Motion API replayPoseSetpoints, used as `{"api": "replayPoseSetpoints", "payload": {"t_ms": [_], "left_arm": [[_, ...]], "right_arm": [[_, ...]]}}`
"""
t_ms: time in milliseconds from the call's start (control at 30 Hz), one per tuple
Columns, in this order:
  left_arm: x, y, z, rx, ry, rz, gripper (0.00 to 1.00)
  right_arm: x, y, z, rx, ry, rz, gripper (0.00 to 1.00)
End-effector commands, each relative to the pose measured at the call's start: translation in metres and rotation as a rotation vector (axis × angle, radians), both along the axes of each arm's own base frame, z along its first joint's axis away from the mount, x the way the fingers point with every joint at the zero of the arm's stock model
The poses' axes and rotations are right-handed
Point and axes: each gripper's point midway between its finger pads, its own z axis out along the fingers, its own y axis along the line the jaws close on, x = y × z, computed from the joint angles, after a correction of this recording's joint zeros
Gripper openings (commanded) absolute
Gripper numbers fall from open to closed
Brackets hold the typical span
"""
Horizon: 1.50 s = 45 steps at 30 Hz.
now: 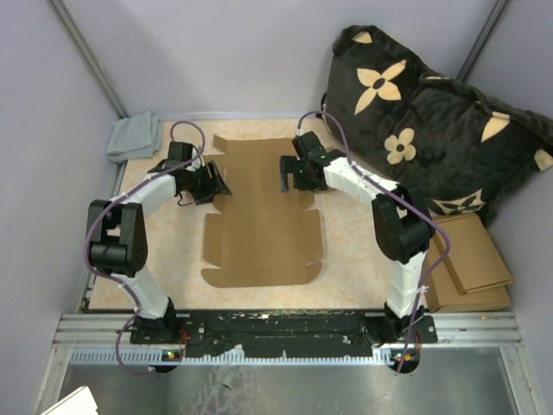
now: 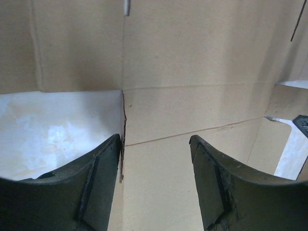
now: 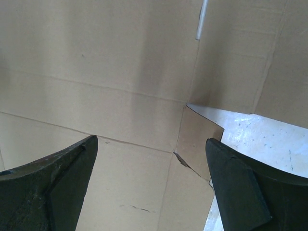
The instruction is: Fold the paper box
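The paper box is a flat brown die-cut cardboard sheet with crease lines and side flaps, lying in the middle of the table. My left gripper is open at the sheet's left edge in its far half. My right gripper is open over the sheet's right side in the far half. In the left wrist view the sheet fills the frame, and my open left gripper straddles its edge slit. In the right wrist view the sheet lies below my open right gripper, beside a small side flap.
A stack of flat brown cardboard pieces lies at the right edge. A black pillow with tan flowers leans at the back right. A grey cloth lies in the back left corner. Walls enclose the table on three sides.
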Motion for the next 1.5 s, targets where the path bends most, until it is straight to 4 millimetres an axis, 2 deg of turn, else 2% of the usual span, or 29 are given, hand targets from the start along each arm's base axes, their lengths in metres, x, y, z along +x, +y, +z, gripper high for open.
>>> {"api": "replayPoseSetpoints", "payload": {"t_ms": [0, 133, 267, 500, 633, 733, 900, 1167, 1467], "left_arm": [[0.000, -0.016, 0.020, -0.052, -0.064, -0.039, 0.66], [-0.001, -0.027, 0.023, -0.086, -0.075, -0.065, 0.66], [-0.005, -0.038, 0.018, -0.124, -0.049, -0.088, 0.64], [-0.007, -0.043, 0.007, -0.127, -0.016, -0.088, 0.64], [-0.010, -0.044, -0.010, -0.130, 0.044, -0.079, 0.64], [-0.013, -0.046, -0.021, -0.130, 0.088, -0.075, 0.64], [-0.019, -0.049, -0.033, -0.142, 0.132, -0.074, 0.64], [-0.021, -0.046, -0.035, -0.108, 0.138, -0.077, 0.63], [-0.028, -0.050, -0.040, -0.077, 0.158, -0.106, 0.63]], "right_arm": [[0.004, 0.015, 0.010, 0.016, -0.029, 0.038, 0.95], [0.002, 0.020, 0.008, 0.020, -0.024, 0.047, 0.95], [0.002, 0.021, 0.009, 0.018, -0.028, 0.044, 0.94], [0.002, 0.011, 0.037, 0.017, -0.091, 0.006, 0.94], [0.004, -0.002, 0.049, -0.010, -0.143, -0.048, 0.95], [0.005, -0.011, 0.046, -0.046, -0.145, -0.074, 0.96], [0.005, -0.011, 0.032, -0.038, -0.107, -0.084, 0.96], [0.011, -0.015, 0.013, -0.048, -0.066, -0.125, 0.96], [0.008, -0.022, -0.007, -0.094, -0.032, -0.149, 0.96]]}}
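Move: Standing against the left hand's left finger is the small left tab of the narrow strip, level with that hand, about 2 cm to its left and 3 cm below. The left slit lies some 7 cm ahead and 2 cm left, the left wing 7 cm ahead and 5 cm left. From the right hand, the small right tab is level, about 4 cm right and 4 cm down; the right slit is 6 cm ahead, 2 cm right. Sweeping to its right about 4 cm with a slight rise, the left hand pushes the upright left tab inward with its left finger, then drops some 4 cm to press it onto the strip, creeping on rightward and a little back, fingers still part-open. Beside the right tab, the wide-open right hand dips, rises about 3 cm, then sinks again, ending slightly right. ##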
